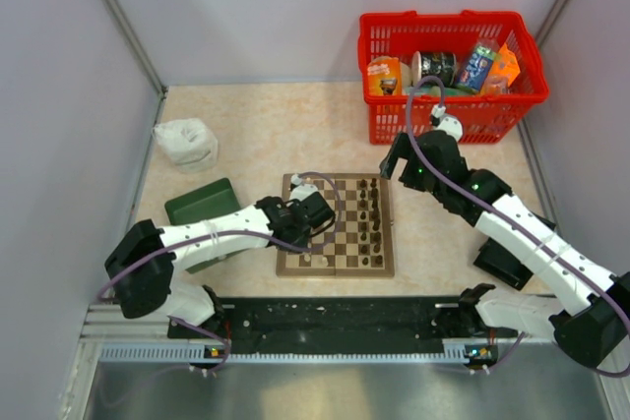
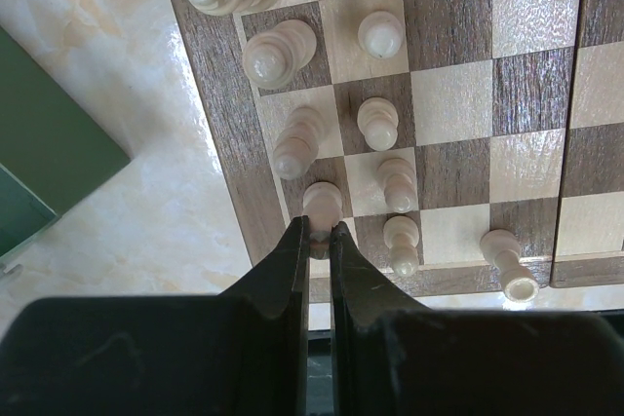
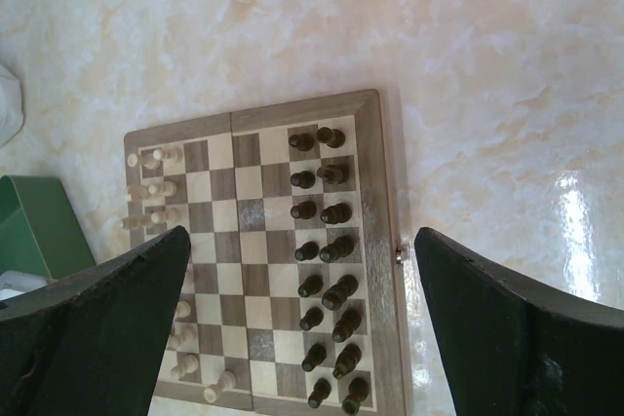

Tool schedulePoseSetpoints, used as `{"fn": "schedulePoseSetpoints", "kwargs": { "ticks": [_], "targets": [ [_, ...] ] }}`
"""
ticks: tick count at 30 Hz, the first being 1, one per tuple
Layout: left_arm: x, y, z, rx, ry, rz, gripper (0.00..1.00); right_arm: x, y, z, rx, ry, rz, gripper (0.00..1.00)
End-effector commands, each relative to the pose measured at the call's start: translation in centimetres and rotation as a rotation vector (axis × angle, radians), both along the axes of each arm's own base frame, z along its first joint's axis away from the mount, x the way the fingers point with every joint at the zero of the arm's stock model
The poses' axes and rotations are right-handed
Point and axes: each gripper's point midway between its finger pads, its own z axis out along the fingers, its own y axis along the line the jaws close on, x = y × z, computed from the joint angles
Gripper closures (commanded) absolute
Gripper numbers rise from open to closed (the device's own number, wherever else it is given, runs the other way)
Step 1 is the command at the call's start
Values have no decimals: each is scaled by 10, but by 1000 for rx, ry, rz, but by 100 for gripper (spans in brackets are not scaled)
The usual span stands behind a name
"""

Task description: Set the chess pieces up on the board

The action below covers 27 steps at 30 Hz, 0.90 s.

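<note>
The board [image 1: 336, 270] lies in the middle of the table. Dark chess pieces [image 1: 370, 215] fill its two right-hand columns, seen close in the right wrist view [image 3: 327, 241]. Cream pieces [image 2: 378, 122] stand in the two left columns. My left gripper [image 2: 320, 233] is shut on a cream piece [image 2: 322, 202] over the outer left column, close to the near-left corner. From above, the left gripper [image 1: 315, 223] covers that spot. One cream piece [image 2: 507, 262] leans on the near border. My right gripper [image 1: 392, 159] hangs open and empty above the board's far right corner.
A dark green box [image 1: 202, 206] sits just left of the board, under the left arm. A white crumpled bag [image 1: 187, 143] lies farther back left. A red basket [image 1: 443, 19] of groceries stands at the back right. A black block [image 1: 500, 265] rests under the right arm.
</note>
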Motion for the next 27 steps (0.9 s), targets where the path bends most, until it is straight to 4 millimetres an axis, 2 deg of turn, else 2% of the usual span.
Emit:
{"fn": "schedulePoseSetpoints", "kwargs": {
  "ticks": [1, 3, 8, 16, 23, 27],
  "targets": [
    [0, 4, -5, 0, -2, 18, 100, 7, 2, 12, 22, -38, -2, 1],
    [0, 5, -5, 7, 2, 24, 99, 6, 2, 12, 19, -37, 2, 1],
    [0, 4, -5, 8, 3, 25, 88, 7, 3, 11, 20, -33, 3, 1],
    [6, 7, 7, 10, -37, 36, 75, 7, 4, 12, 23, -36, 8, 1],
    [7, 9, 10, 24, -44, 40, 69, 7, 5, 12, 24, -31, 16, 1],
    [13, 7, 25, -1, -77, 50, 66, 7, 6, 13, 23, -32, 18, 1]
  ]
}}
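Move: The left hand already holds a white knight by its head over the dark square second from the board's near left corner; the knight's middle is about 1 cm below the hand point. The next white piece stands some 2 cm ahead of the knight. One white pawn is about 3 cm to its right, another 2 cm back and 3 cm right, and a rook roughly 2 cm back and 6 cm right. From the right hand the knight lies about 12 cm back, 18 cm left and 17 cm lower. The pinch on the white knight's head ends: after a brief hold, the left hand's fingers part from almost shut to about a third open. As they spread, the hand drifts about 1 cm left at unchanged height, taking the left finger clear while the right fingertip stays close beside the knight's head. ##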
